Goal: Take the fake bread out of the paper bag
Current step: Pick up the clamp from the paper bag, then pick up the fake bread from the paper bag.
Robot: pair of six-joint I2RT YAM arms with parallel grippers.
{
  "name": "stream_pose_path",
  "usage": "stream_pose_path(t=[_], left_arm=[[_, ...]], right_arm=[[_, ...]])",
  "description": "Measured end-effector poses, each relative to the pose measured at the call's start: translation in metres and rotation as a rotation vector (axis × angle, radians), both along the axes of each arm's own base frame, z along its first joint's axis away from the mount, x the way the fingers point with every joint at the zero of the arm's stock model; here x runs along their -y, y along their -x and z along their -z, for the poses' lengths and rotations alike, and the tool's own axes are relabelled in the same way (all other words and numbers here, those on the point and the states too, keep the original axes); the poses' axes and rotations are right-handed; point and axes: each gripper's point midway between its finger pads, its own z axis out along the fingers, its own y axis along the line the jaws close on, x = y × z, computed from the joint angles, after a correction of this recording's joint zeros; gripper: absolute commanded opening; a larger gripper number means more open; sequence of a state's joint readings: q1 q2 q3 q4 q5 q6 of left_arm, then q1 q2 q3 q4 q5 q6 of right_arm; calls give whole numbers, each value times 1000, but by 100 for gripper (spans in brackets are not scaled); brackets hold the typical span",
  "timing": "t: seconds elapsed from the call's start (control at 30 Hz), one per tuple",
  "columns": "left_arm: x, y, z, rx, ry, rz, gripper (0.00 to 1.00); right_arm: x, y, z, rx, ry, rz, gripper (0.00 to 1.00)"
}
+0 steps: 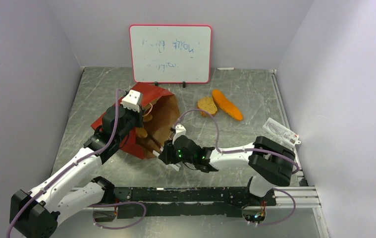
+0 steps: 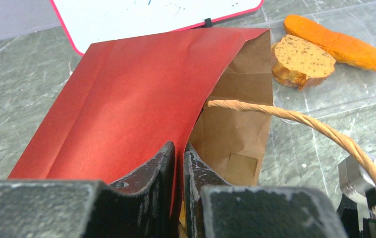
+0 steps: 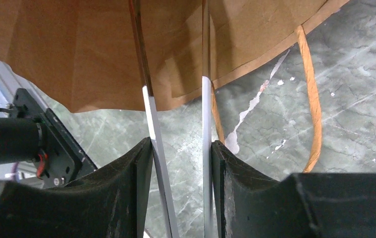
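The paper bag (image 1: 148, 95) lies on its side, red outside and brown inside, its mouth facing right. My left gripper (image 1: 137, 120) is shut on the bag's upper wall (image 2: 126, 99) at the rim, red paper pinched between its fingers (image 2: 161, 163). My right gripper (image 1: 168, 151) sits at the mouth, its jaws pressed onto two thin metal tong blades (image 3: 148, 106) that reach into the bag (image 3: 91, 49). Right of the bag lie a round brown slice (image 1: 207, 105) and a long orange loaf (image 1: 227, 104) of fake bread. The bag's depth is hidden.
A red-framed whiteboard (image 1: 170, 53) stands at the back. A clear plastic packet (image 1: 280, 131) lies at the right edge. The bag's loop handles (image 2: 299, 119) (image 3: 314, 99) hang at the mouth. The slice (image 2: 302, 62) and loaf (image 2: 342, 42) rest on a transparent sheet (image 2: 369, 87). Walls enclose three sides.
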State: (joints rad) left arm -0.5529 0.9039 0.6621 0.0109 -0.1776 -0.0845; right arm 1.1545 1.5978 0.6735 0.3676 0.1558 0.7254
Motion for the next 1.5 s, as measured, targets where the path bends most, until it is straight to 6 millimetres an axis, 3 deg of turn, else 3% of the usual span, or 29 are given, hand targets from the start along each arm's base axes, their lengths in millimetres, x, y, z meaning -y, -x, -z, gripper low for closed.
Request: stream_pose_path(t=[0.43,0.73,0.87,1.23,1.5], left_arm=[[1,1,2,-4,-2,7,7],[-2,-1,2,-3,-6,-9,7],[-6,-3,3,-2,-10,-37,7],[-29,-11,3,8,-26,-184,7],[-47,-16,5,9,-36,-296,7]], right_arm=[[19,-9,-12,-242,-212,51,0],[26,1,-19,-389,-349,57,0],[32,3,-27,-402,-380,65,0],[42,-3,-71,-348,-483,74,0],[63,-2,-76,-325,-467,129,0]])
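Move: The bread that my clamp reaches in the bag lies about 10 cm ahead of my right hand, 8 cm to its left and 4 cm lower; the bag's near corner is level with this hand, 7 cm left, 4 cm below. Outside, the bread slice sits 20 cm ahead and 17 cm right, the orange loaf about 8 cm right of that slice. From my left hand, the clamped bread is 5 cm back, 1 cm left and 18 cm down. I draw the clamp and its bread out towards the bag's mouth with my right hand still gripping the handles: I ease right and slightly up, then climb more steeply and finish to the right, some 7 cm up and 6 cm right overall, rolling about 30 degrees so its left side rises. My left hand keeps pinching the bag's rim and, later, swings it about 5 cm left, turning counter-clockwise. ##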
